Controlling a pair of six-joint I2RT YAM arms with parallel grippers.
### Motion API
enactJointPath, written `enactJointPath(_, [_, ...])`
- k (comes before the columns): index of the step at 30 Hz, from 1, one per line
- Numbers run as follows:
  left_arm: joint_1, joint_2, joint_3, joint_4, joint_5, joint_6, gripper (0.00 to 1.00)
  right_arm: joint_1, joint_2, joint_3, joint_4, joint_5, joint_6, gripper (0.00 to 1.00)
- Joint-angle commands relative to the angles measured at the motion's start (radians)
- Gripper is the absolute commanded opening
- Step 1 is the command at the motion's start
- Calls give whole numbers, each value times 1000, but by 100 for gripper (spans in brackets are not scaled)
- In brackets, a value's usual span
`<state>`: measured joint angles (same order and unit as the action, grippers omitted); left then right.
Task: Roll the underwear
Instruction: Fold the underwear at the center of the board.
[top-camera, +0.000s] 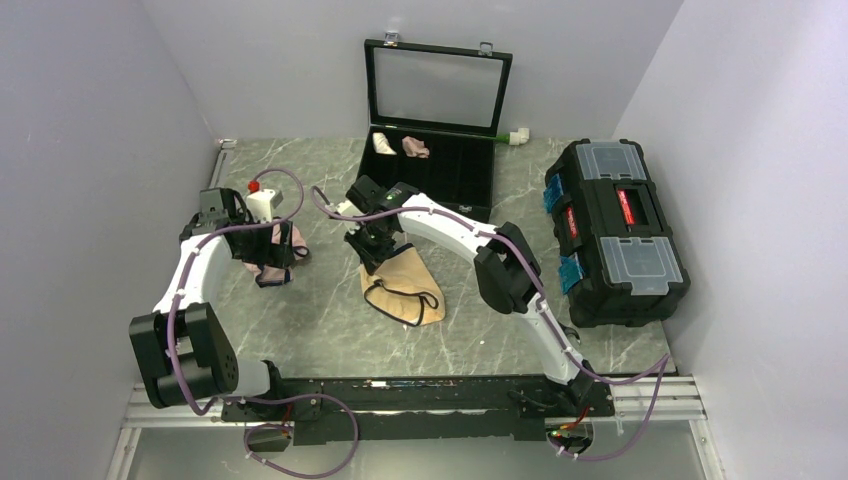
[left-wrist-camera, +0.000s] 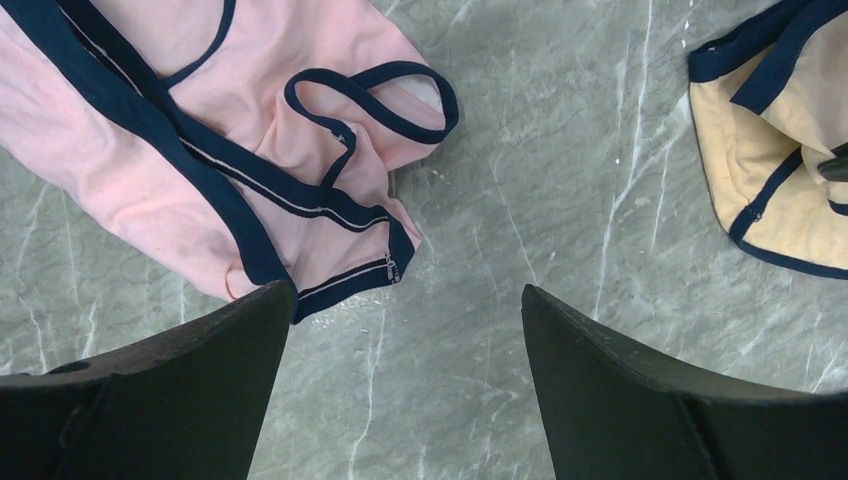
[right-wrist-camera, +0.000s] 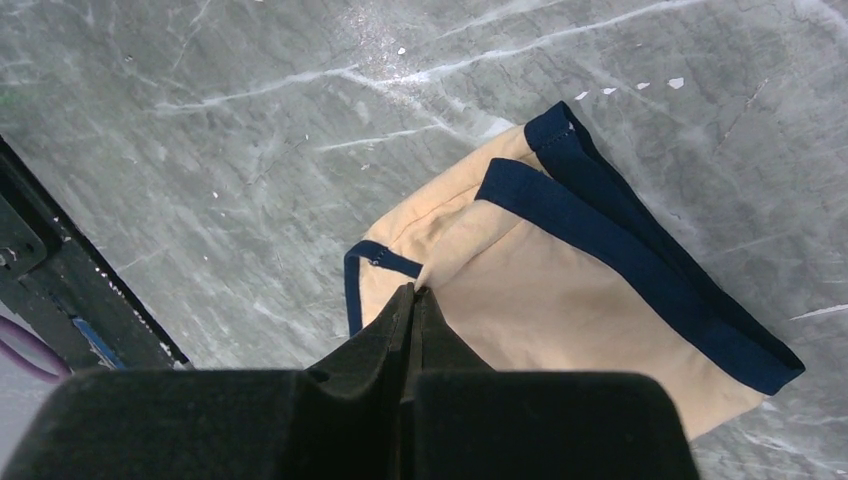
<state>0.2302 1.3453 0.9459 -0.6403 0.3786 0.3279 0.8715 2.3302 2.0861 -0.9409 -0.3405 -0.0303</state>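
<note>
The tan-beige underwear (top-camera: 405, 292) with navy edging lies folded on the marble table, just left of centre. My right gripper (right-wrist-camera: 413, 292) is shut, and its tips pinch a fold of the underwear (right-wrist-camera: 560, 300) at the far-left edge. In the top view the right gripper (top-camera: 376, 252) sits over the cloth's far end. My left gripper (left-wrist-camera: 405, 300) hangs open over the pink underwear, nothing between its fingers. The tan-beige underwear's edge (left-wrist-camera: 775, 180) shows at the right of the left wrist view.
Pink underwear (left-wrist-camera: 190, 150) with dark edging lies under my left gripper (top-camera: 270, 258), its hem next to the left finger. An open black case (top-camera: 470, 175) at the back holds two small fabric rolls (top-camera: 383, 143). A black toolbox (top-camera: 612, 232) stands at right. Walls enclose the table.
</note>
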Motion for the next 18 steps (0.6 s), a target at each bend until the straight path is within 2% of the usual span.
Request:
enactJointPath(1, [7, -31, -11, 1, 28, 18, 91, 2, 20, 42, 26, -18, 28, 0])
enactJointPath(12, [14, -42, -18, -5, 21, 24, 91, 3, 46, 74, 51, -62, 69, 14])
enactJointPath(18, [13, -44, -22, 0, 26, 23, 91, 3, 43, 66, 64, -132, 72, 30])
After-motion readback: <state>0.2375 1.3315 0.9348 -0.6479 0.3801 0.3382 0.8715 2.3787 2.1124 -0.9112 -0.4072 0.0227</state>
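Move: The right hand still pinches the left edge of the tan underwear's folded-over layer; the middle of the cloth is about 7 cm to its right, 3 cm back and some 2 cm below. The pink underwear lies around 18 cm to its left and 4 cm ahead, and the middle of the open black box about 22 cm ahead and 12 cm to its right. From the waiting left hand, the tan underwear is roughly 25 cm to the right, 6 cm back and 7 cm lower. The right hand lets go of the tan underwear's top layer: the fingers, shut on the fabric at first, part to about a quarter open while it eases about 1 cm down and some 1.5 cm left, towards the pink underwear, the wrist tilting only slightly. ##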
